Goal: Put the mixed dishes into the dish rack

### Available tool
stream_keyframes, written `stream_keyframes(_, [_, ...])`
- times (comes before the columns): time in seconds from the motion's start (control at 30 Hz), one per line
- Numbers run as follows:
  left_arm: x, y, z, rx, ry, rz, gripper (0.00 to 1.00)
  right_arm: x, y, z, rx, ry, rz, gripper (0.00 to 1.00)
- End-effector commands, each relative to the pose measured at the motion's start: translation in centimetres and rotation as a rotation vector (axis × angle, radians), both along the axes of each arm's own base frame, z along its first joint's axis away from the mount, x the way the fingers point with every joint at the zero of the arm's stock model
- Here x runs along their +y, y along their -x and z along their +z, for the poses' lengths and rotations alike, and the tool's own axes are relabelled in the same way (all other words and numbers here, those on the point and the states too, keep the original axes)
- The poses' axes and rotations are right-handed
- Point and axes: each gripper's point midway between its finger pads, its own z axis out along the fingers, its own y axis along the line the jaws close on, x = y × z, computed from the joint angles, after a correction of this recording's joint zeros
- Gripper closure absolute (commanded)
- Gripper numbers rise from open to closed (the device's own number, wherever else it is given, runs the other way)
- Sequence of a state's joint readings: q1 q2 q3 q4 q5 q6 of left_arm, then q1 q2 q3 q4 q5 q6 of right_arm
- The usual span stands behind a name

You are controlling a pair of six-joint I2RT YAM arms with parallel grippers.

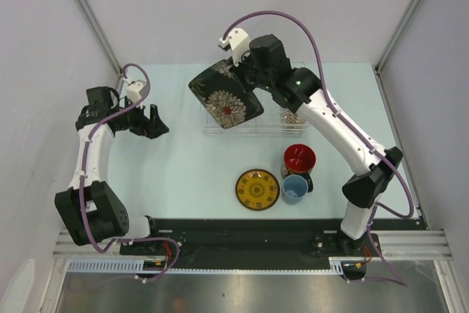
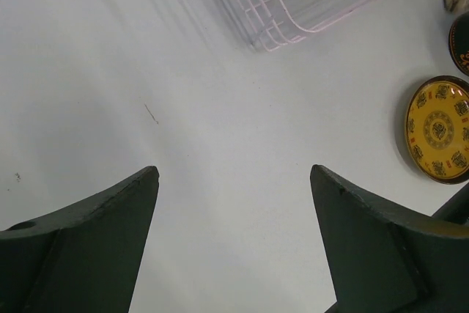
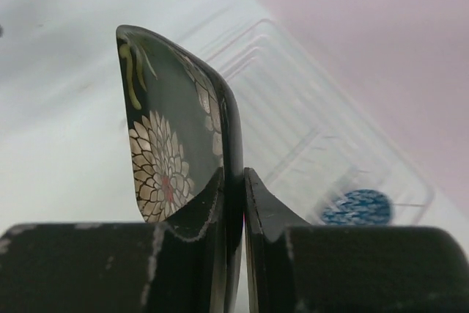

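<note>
My right gripper (image 1: 248,77) is shut on the rim of the black square floral plate (image 1: 225,97) and holds it tilted in the air above the clear dish rack (image 1: 212,127). In the right wrist view the plate (image 3: 176,137) stands edge-on between my fingers, with the rack (image 3: 293,100) below and the blue mosaic bowl (image 3: 357,207) inside it. A patterned bowl (image 1: 293,118) sits at the rack's right end. The yellow dark-rimmed plate (image 1: 257,188), red-inside cup (image 1: 299,158) and light blue cup (image 1: 294,188) stand on the table. My left gripper (image 1: 155,121) is open and empty, left of the rack.
In the left wrist view the rack's corner (image 2: 286,27) is at the top and the yellow plate (image 2: 440,128) at the right edge. Grey walls close in the table on the left, right and back.
</note>
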State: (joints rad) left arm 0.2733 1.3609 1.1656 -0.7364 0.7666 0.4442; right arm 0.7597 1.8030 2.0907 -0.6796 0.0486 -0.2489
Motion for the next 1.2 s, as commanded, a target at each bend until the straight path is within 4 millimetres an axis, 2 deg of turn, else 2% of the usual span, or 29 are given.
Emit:
stream_keyframes(0.0, [0.0, -0.1, 0.0, -0.013, 0.020, 0.003, 0.11, -4.5, -3.0, 10.5, -0.442, -0.033, -0.129, 1.00])
stream_keyframes(0.07, [0.0, -0.2, -0.2, -0.004, 0.020, 0.008, 0.11, -5.8, -4.4, 11.3, -0.494, -0.012, -0.167, 1.00])
stream_keyframes(0.17, [0.1, -0.4, -0.6, 0.003, 0.024, 0.015, 0.11, -6.6, -5.9, 11.7, -0.590, 0.091, -0.151, 1.00])
stream_keyframes(0.2, [0.2, -0.5, -0.9, 0.010, 0.027, 0.019, 0.10, -6.6, -6.4, 10.7, -0.605, 0.131, -0.148, 1.00])
stream_keyframes(0.23, [0.2, -0.6, -1.0, 0.009, 0.027, 0.021, 0.11, -6.8, -6.9, 11.7, -0.695, 0.187, -0.147, 1.00])
stream_keyframes(0.27, [0.2, -0.6, -1.0, 0.013, 0.030, 0.021, 0.11, -7.1, -7.4, 11.8, -0.733, 0.219, -0.149, 1.00])
stream_keyframes(0.3, [0.2, -0.6, -1.4, 0.021, 0.028, 0.024, 0.11, -7.0, -7.9, 10.7, -0.752, 0.263, -0.136, 1.00])
stream_keyframes(0.37, [0.3, -0.8, -1.6, 0.022, 0.030, 0.031, 0.11, -6.8, -8.7, 10.2, -0.821, 0.379, -0.084, 1.00])
stream_keyframes(0.5, [0.6, -1.0, -2.1, 0.037, 0.029, 0.045, 0.11, -8.2, -11.2, 9.7, -0.875, 0.449, -0.133, 1.00])
stream_keyframes(0.57, [0.6, -1.2, -2.5, 0.051, 0.033, 0.048, 0.11, -8.7, -12.1, 8.7, -0.882, 0.496, -0.140, 1.00])
stream_keyframes(0.6, [0.6, -1.4, -2.5, 0.051, 0.035, 0.048, 0.11, -9.0, -12.2, 9.3, -0.926, 0.492, -0.167, 1.00])
stream_keyframes(0.63, [0.8, -1.5, -2.5, 0.053, 0.034, 0.055, 0.11, -8.9, -12.5, 7.6, -0.923, 0.528, -0.148, 1.00])
stream_keyframes(0.67, [0.7, -1.6, -2.7, 0.060, 0.036, 0.054, 0.11, -8.6, -12.5, 7.2, -0.952, 0.552, -0.117, 1.00])
stream_keyframes(0.7, [0.8, -1.8, -2.7, 0.058, 0.036, 0.055, 0.11, -8.7, -12.7, 7.6, -0.983, 0.552, -0.127, 1.00])
stream_keyframes(0.87, [0.9, -2.3, -3.7, 0.094, 0.051, 0.067, 0.12, -9.4, -14.4, 5.3, -0.983, 0.605, -0.089, 1.00])
stream_keyframes(0.97, [1.0, -2.4, -4.0, 0.106, 0.056, 0.073, 0.12, -9.9, -15.2, 4.7, -0.997, 0.617, -0.084, 1.00])
stream_keyframes(1.17, [1.1, -2.5, -4.8, 0.127, 0.054, 0.078, 0.12, -9.7, -16.4, 3.6, -1.015, 0.621, -0.040, 1.00])
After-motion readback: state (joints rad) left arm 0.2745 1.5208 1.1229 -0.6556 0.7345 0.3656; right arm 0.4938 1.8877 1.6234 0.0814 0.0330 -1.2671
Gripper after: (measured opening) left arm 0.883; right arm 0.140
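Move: The right hand holds the black plate high up; the dish rack's middle lies about 15 cm ahead of this hand, 8 cm to its right and some 31 cm below. In the rack, the blue bowl stands about 14 cm ahead and 19 cm right, the tan bowl some 7 cm ahead and 21 cm right, both nearly as low. From the open, empty left hand the rack's middle is roughly 20 cm ahead, 28 cm right and 14 cm down. Keep the black plate pinched in the right gripper and swing it forward about 16 cm and some 10 cm to the right over the dish rack, rising slightly, then sinking. As it travels, roll the wrist some 55 degrees, left side dipping, so the plate stands on edge. Meanwhile lower the open left gripper about 6 cm over bare table. ##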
